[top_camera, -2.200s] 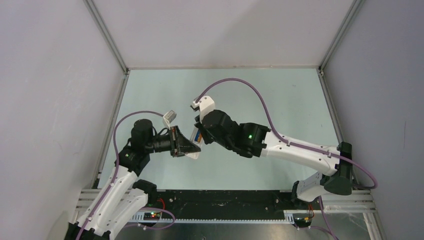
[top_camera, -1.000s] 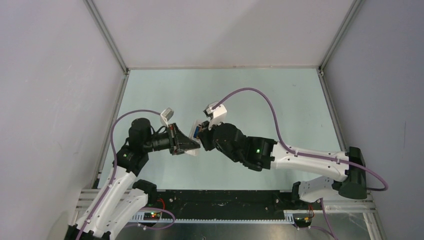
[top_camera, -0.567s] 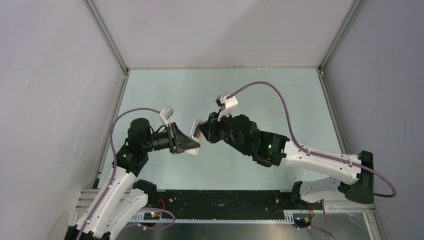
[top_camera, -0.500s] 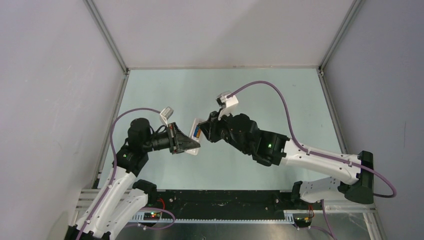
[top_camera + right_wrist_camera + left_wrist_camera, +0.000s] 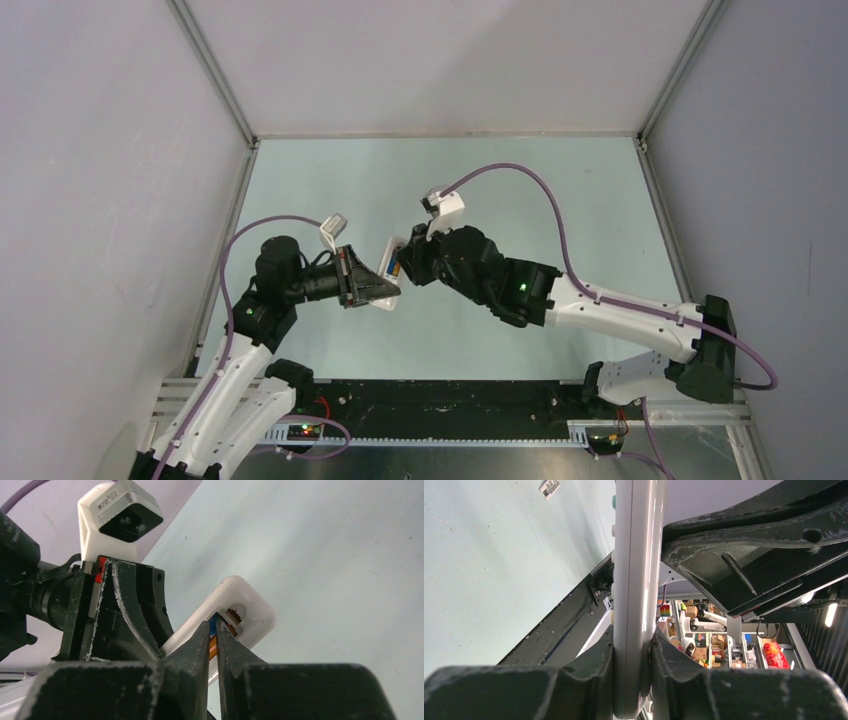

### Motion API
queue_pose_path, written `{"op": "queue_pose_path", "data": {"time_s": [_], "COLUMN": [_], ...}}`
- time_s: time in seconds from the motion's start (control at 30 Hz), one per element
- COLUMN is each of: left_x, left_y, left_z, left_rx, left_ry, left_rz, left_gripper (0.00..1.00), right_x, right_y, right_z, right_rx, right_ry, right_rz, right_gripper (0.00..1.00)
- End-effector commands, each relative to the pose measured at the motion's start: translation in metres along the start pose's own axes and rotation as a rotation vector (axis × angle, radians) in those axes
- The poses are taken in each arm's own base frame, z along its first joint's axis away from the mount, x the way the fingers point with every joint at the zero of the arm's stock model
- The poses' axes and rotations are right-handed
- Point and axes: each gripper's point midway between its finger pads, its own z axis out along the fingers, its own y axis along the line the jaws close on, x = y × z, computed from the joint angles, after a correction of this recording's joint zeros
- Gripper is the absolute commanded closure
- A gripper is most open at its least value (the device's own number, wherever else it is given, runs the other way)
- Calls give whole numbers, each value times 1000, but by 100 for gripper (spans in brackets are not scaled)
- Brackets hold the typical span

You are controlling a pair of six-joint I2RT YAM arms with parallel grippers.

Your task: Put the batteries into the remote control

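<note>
My left gripper (image 5: pixel 383 291) is shut on the white remote control (image 5: pixel 393 250) and holds it off the table. In the left wrist view the remote control (image 5: pixel 636 580) stands edge-on between the pads, at the left gripper (image 5: pixel 633 650). The right gripper (image 5: pixel 213 628) is shut to a thin slit, its tips at the open battery bay of the remote control (image 5: pixel 250 607). A blue battery (image 5: pixel 213 622) and an orange battery (image 5: pixel 213 647) show through that slit, lying in the bay. From above, the right gripper (image 5: pixel 406 266) meets the remote from the right.
The pale green table (image 5: pixel 560 200) is walled by grey panels on three sides. A black rail (image 5: pixel 440 395) carries both arm bases at the near edge. A purple cable (image 5: pixel 520 185) arcs over the right arm. A small white tag (image 5: pixel 549 487) lies on the table.
The right arm's wrist and elbow swung out to the right and have come partly back left. Its tips stayed at the remote. The left arm has held still.
</note>
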Motion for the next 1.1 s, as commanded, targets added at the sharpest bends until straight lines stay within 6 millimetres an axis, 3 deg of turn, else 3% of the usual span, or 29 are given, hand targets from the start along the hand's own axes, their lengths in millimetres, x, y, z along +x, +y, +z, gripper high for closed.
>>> {"op": "queue_pose_path", "data": {"time_s": [0.0,0.23,0.37,0.43,0.63,0.83,1.07], "left_x": [-2,-2,-2,-1,16,17,28], "left_y": [-12,-16,-13,-10,-1,-2,-17], "left_z": [-2,-3,-3,-3,-3,0,6], "left_rx": [46,54,50,50,102,120,167], "left_ry": [0,-4,-3,1,94,122,174], "left_rz": [80,91,95,129,319,400,514], "left_gripper": [100,100,100,100,100,100,100], "right_x": [8,23,9,-8,-33,-45,-34], "right_y": [3,4,8,11,11,3,-17], "right_z": [5,9,4,-6,-34,-75,-102], "right_rx": [11,35,23,6,-88,-120,-163], "right_ry": [13,37,8,-23,-10,5,86], "right_rz": [12,13,26,44,88,66,-49], "right_gripper": [88,88,88,86,49,35,16]}}
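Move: The blue battery in the remote's open compartment is right at my right hand's nearly shut tips, its middle roughly 1 cm left, 1 back and 1 below. The orange battery lies beside it, about 1 cm back, level left-right and 1 lower; the remote's far end is some 3 cm ahead and 1 left, 1 below. From my left hand, which already grips the remote, the blue battery is about 5 cm forward, 1 right and 1 higher. With my right fingertips still nearly closed, I ease about 1.5 cm down and 1 cm left onto the blue battery, holding there briefly as my left hand gives slightly downward. Then I pull my right hand away from the remote, some 9 cm right and 7 cm up, drifting back, and spread the fingers wide. My left hand keeps its grip, drawing the remote back and down while turning clockwise and rolling its battery side towards my base. ##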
